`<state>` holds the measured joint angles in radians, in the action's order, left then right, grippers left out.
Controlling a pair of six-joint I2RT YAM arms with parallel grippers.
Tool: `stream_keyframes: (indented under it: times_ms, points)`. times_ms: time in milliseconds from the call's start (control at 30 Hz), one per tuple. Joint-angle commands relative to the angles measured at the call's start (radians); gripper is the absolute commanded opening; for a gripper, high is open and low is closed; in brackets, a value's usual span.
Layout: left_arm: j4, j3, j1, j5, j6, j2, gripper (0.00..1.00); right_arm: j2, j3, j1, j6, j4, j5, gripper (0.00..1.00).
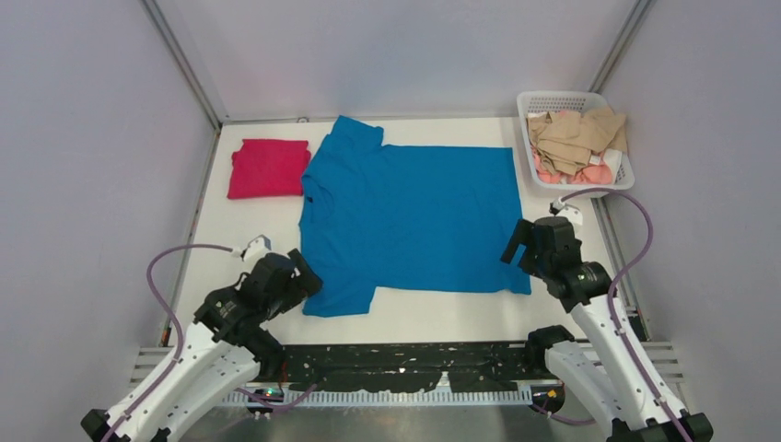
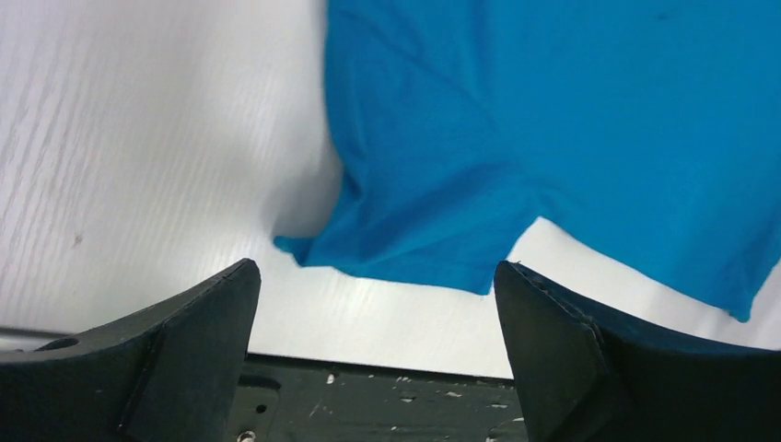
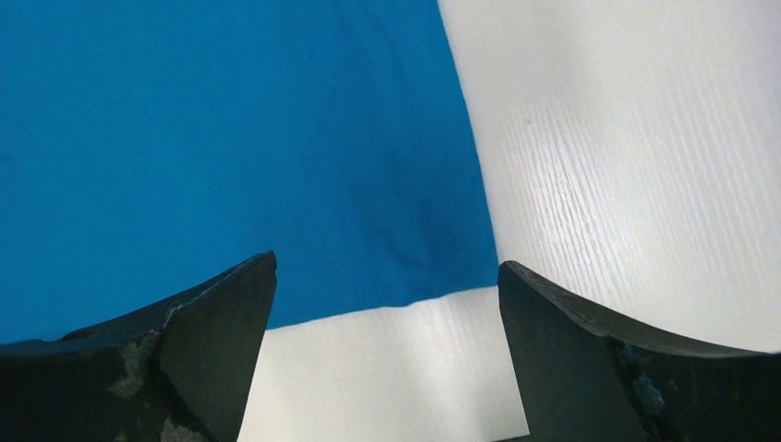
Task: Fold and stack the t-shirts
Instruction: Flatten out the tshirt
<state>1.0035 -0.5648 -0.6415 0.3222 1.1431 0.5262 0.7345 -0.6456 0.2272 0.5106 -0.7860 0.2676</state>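
Note:
The bright blue t-shirt [image 1: 410, 221] lies spread flat across the middle of the white table, collar to the left, hem to the right. The magenta-red t-shirt [image 1: 268, 168] lies folded in a small square at the back left, just beside the blue collar. My left gripper [image 1: 304, 273] is open and empty, over the near sleeve [image 2: 414, 235]. My right gripper [image 1: 518, 247] is open and empty, over the near hem corner [image 3: 442, 267]. Neither gripper touches the cloth.
A white basket [image 1: 540, 99] with beige and pink clothes stands at the back right corner. The black mounting rail [image 1: 405, 364] runs along the near table edge. Grey walls close in the table on three sides.

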Motion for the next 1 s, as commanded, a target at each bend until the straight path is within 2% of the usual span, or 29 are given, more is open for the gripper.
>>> stream_keyframes:
  times_ms: [0, 100, 200, 367, 533, 767, 967]
  points:
    - [-0.244, -0.086, -0.003, -0.026, -0.208, 0.119, 1.00, -0.059, -0.078, 0.006, -0.020, 0.136, -0.056, 0.95]
    - [-0.430, -0.112, -0.002, -0.063, -0.261, 0.270, 1.00, 0.005, -0.084, 0.006, -0.051, 0.197, -0.136, 0.95]
    - [-0.542, -0.124, 0.004, -0.091, -0.303, 0.399, 1.00, 0.157, -0.080, 0.006, -0.055, 0.275, -0.182, 0.95]
    - [-0.582, -0.120, 0.041, -0.111, -0.304, 0.554, 1.00, 0.301, -0.004, 0.006, -0.012, 0.424, -0.202, 0.95]
    - [-0.661, -0.033, 0.089, -0.206, -0.272, 0.660, 1.00, 0.427, 0.070, 0.005, 0.029, 0.467, -0.191, 0.95]
    - [-0.684, 0.084, 0.092, -0.206, -0.223, 0.678, 1.00, 0.465, 0.155, -0.019, 0.095, 0.461, -0.128, 0.95]
    - [-0.620, 0.114, 0.092, -0.143, -0.198, 0.650, 0.99, 0.432, 0.160, -0.076, 0.097, 0.419, -0.054, 0.95]
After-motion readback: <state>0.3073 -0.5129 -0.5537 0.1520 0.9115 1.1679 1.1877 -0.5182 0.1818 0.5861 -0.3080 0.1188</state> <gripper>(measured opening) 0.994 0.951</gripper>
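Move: Left gripper: the blue t-shirt patch between its near sleeve and collar end is about 8 cm ahead, 6 cm right and 7 cm below; the near sleeve is about 5 cm right and 1 cm back, the red folded shirt some 40 cm ahead and 15 cm left. Right gripper: the patch just inside the near hem corner is about 5 cm ahead, 4 cm left, 9 cm below; that corner is 4 cm back and 5 cm right, the basket some 42 cm ahead and 18 cm right. Bring both open grippers up and forward in a short hop, then down onto the blue t-shirt: the left about 8 cm forward and 6 cm right, turning slightly clockwise, then hold it there; the right forward and left, dipping back a little as it lands inside the hem corner. Keep the right fingers on the cloth and drag them about 1.5 cm right, towards the hem. ##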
